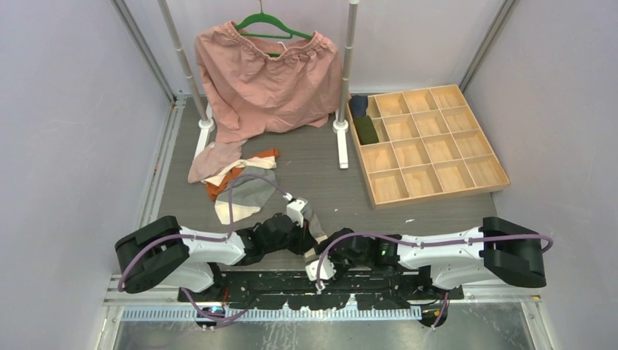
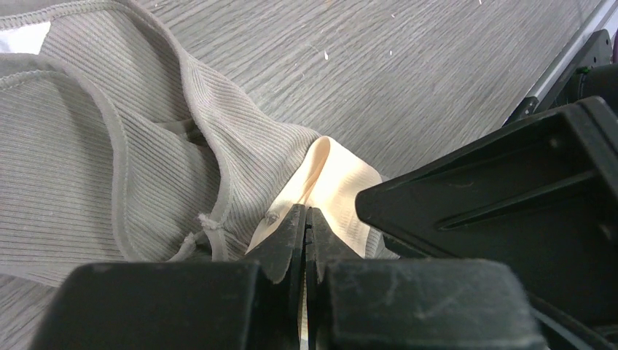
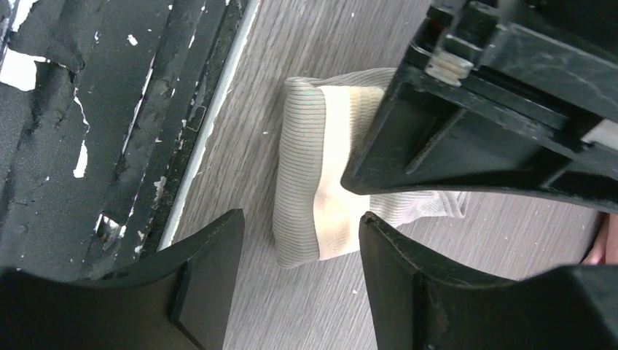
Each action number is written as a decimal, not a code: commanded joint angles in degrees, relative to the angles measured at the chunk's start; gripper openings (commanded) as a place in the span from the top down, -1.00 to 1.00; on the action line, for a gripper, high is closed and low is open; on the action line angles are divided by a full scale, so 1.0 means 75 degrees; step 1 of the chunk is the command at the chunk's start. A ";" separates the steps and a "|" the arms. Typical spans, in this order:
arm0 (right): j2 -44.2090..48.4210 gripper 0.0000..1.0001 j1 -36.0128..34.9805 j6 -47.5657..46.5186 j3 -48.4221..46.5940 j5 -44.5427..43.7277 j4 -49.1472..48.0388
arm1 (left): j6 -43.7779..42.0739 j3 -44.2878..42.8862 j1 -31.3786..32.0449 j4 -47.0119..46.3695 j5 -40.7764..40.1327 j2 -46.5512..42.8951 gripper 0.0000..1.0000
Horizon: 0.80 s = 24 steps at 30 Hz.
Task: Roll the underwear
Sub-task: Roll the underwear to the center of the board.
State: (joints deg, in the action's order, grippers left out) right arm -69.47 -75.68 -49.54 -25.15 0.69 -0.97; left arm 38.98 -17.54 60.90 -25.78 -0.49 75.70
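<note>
A grey ribbed underwear (image 2: 87, 168) with a cream lining lies folded on the table near the front edge. My left gripper (image 2: 306, 213) is shut on its cream lining, and shows from above as the left gripper (image 1: 310, 227) on the grey underwear (image 1: 315, 219). In the right wrist view the folded underwear (image 3: 313, 182) lies just beyond my right gripper (image 3: 299, 244), which is open and straddles its near end without touching. The right gripper (image 1: 326, 253) sits close against the left one. More underwear, pink (image 1: 211, 160), orange (image 1: 235, 179) and grey (image 1: 248, 198), lies piled at the back left.
A wooden compartment tray (image 1: 430, 186) stands at the right, with a dark green roll (image 1: 366, 131) and a navy roll (image 1: 358, 104) in its left cells. A salmon garment (image 1: 266, 84) hangs on a green hanger between two rack posts (image 1: 341, 135). The table's metal front rail (image 3: 211, 124) runs close by.
</note>
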 commanded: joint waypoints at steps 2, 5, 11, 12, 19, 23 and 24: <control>-0.0298 -0.26 -0.0042 -0.0256 0.0001 -0.0067 -0.0387 | -0.0092 0.0276 -0.0017 0.0996 -0.0597 0.0523 0.99; -0.0411 -0.25 -0.0045 -0.0272 0.0072 -0.0203 -0.0501 | -0.0099 0.0270 -0.0041 0.0872 -0.0497 0.0679 0.99; -0.0736 -0.18 -0.0046 -0.0254 0.0123 -0.0566 -0.0738 | -0.0100 0.0252 -0.0052 0.0753 -0.0385 0.0912 0.99; -0.0804 -0.15 -0.0043 -0.0226 0.0129 -0.0561 -0.0767 | -0.0090 0.0261 -0.0054 0.0738 -0.0371 0.0933 0.99; -0.1169 0.21 -0.0050 -0.0215 0.0095 -0.0870 -0.0861 | 0.0013 0.0379 -0.0049 0.0684 -0.0374 0.0895 0.99; -0.1263 0.56 -0.0049 -0.0156 -0.0005 -0.0927 -0.0785 | 0.0107 0.0472 -0.0052 0.0692 -0.0390 0.0754 0.99; -0.1290 0.69 -0.0052 -0.0104 -0.0079 -0.0937 -0.0603 | 0.0137 0.0469 -0.0049 0.0734 -0.0407 0.0662 0.99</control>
State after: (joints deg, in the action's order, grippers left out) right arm -77.28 -76.38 -51.13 -25.19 -4.47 -8.86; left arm 40.66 -17.32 60.62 -31.40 -1.30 79.90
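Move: The folded near end of the underwear, with its cream band, lies between and just beyond my open right fingers: about 1 cm ahead, 2 cm left and 2 cm below. The underwear's loose part spreads some 9 cm ahead of that hand and 4 cm left; the board's front edge runs roughly 6 cm behind it, straight back. For my left hand, the folded end is about 2 cm back, 1 cm right and 2 cm down. I close my right fingers from wide to about a quarter open around the folded end of the underwear, pinching its right-hand corner while the hand eases forward about 1.5 cm, down as much and 1 cm left. My shut left fingertips stay on the cloth at the cream band, creeping about 1 cm forward and to the right and slightly down. ##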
